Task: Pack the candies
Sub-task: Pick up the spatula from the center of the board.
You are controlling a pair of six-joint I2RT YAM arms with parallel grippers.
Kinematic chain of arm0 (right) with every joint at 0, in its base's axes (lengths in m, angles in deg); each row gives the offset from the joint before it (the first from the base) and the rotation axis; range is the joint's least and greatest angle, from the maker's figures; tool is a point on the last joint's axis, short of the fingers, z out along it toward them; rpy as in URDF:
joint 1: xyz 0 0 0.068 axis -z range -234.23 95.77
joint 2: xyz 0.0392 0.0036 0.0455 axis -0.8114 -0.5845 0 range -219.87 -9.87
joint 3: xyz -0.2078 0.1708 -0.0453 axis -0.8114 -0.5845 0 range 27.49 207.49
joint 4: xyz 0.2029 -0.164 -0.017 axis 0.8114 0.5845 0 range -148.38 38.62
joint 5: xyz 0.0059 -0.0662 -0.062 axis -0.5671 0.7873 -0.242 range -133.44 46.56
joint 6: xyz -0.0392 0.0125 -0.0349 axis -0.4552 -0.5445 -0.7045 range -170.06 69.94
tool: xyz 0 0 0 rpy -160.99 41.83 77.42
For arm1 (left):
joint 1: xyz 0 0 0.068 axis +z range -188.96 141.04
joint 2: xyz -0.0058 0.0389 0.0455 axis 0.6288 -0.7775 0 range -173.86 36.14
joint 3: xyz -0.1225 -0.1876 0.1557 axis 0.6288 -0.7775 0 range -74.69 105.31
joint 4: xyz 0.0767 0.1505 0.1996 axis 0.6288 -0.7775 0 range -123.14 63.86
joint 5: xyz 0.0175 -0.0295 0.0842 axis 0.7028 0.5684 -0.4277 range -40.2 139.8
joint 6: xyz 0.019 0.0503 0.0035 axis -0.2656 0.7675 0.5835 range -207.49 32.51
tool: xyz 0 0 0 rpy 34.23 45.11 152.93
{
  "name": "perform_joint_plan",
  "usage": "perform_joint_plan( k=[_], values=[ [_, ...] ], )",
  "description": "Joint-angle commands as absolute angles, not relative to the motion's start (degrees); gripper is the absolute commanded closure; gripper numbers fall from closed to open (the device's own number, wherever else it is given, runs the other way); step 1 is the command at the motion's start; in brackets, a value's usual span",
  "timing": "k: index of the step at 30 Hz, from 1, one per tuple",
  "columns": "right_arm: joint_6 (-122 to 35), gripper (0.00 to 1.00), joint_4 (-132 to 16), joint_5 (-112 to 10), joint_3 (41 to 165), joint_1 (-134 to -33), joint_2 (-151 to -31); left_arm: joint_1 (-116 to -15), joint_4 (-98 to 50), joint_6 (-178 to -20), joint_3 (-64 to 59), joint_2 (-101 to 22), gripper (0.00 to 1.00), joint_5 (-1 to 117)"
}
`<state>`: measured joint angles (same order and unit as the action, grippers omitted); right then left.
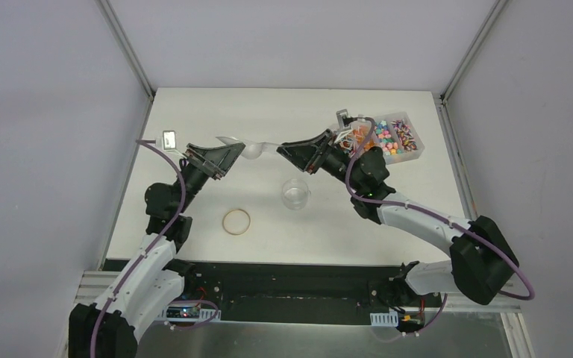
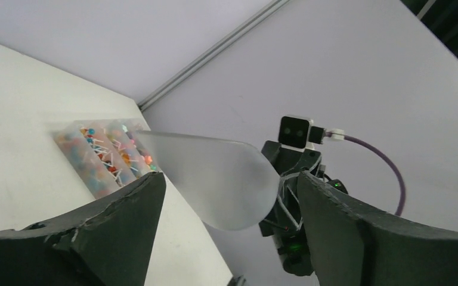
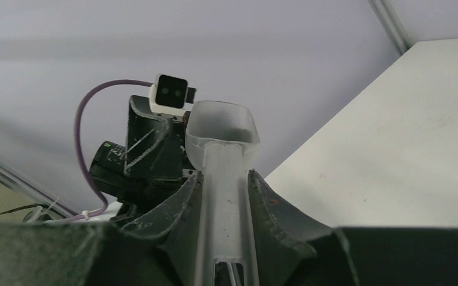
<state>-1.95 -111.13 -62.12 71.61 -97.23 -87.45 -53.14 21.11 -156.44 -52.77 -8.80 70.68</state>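
The candies (image 1: 388,138) are tiny multicoloured sweets lying in a clear compartment box (image 1: 415,153) at the back right; the left wrist view shows them blurred (image 2: 104,156). A clear plastic scoop (image 1: 254,150) hangs in the air between the two arms. My right gripper (image 1: 283,148) is shut on its handle (image 3: 222,196), and the empty bowl (image 3: 222,128) points away from it. My left gripper (image 1: 240,151) is open, its fingers (image 2: 125,220) standing on either side of the scoop's bowl (image 2: 214,179) with a gap on the right side.
A small clear cup (image 1: 296,194) stands upright on the white table (image 1: 194,112), just below the right gripper. A tan rubber-band ring (image 1: 236,221) lies flat nearer the front. Grey walls close in the table on three sides.
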Motion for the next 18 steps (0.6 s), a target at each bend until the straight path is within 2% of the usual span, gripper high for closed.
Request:
perform_joint_plan(
  k=[1,2,5,10,12,18],
  values=[
    [-9.42,1.0,-109.79,-61.41,70.58,-93.55,-78.76,-52.94,5.95,-145.46,-46.62,-3.68,0.12,69.29],
    [-10.09,1.0,-108.76,-60.98,69.85,-92.14,-76.73,-52.94,2.34,-143.43,-45.55,-2.86,0.07,69.04],
    [-15.57,1.0,-102.84,-60.08,68.64,-87.52,-70.75,-52.94,-6.97,-137.97,-42.7,-1.32,0.01,68.05],
    [-28.26,1.0,-85.05,-52.57,71.12,-85.26,-62.32,-52.92,-16.04,-129.48,-38.49,-2.54,0.01,69.68],
    [-38.91,1.0,-77.97,-47.93,73.21,-85.01,-60.58,-52.94,-21.75,-124.69,-34.27,-4.69,0.01,71.67],
    [-53.22,1.0,-63.33,-33.87,79.48,-84.69,-61.36,-52.94,-37.62,-109.02,-24.11,-12.11,0.01,70.15]
  ],
)
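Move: The right hand holds the spatula's handle, and the candy box it turns towards lies some 18 cm ahead, 31 cm to its right and 26 cm below; the clear jar is about level fore-and-aft, 5 cm to its right and 25 cm below. From the left hand, its fingers already opening around the scoop end, the spatula's middle is about 2 cm ahead and 5 cm to the right at the same height, and the jar is level fore-and-aft, 15 cm to the right and 25 cm down. The right hand keeps its pinch on the handle and draws the spatula quickly some 16 cm to the right, away from the left hand and towards the candy box, also going about 4 cm forward and 4 cm up, while turning clockwise by over 30 degrees so that the scoop swings to point more forward. The left hand spreads its fingers to wide open, letting the scoop end go, and rolls its left side up some 30 degrees, rising slightly before easing about 2 cm forward and a little down. ##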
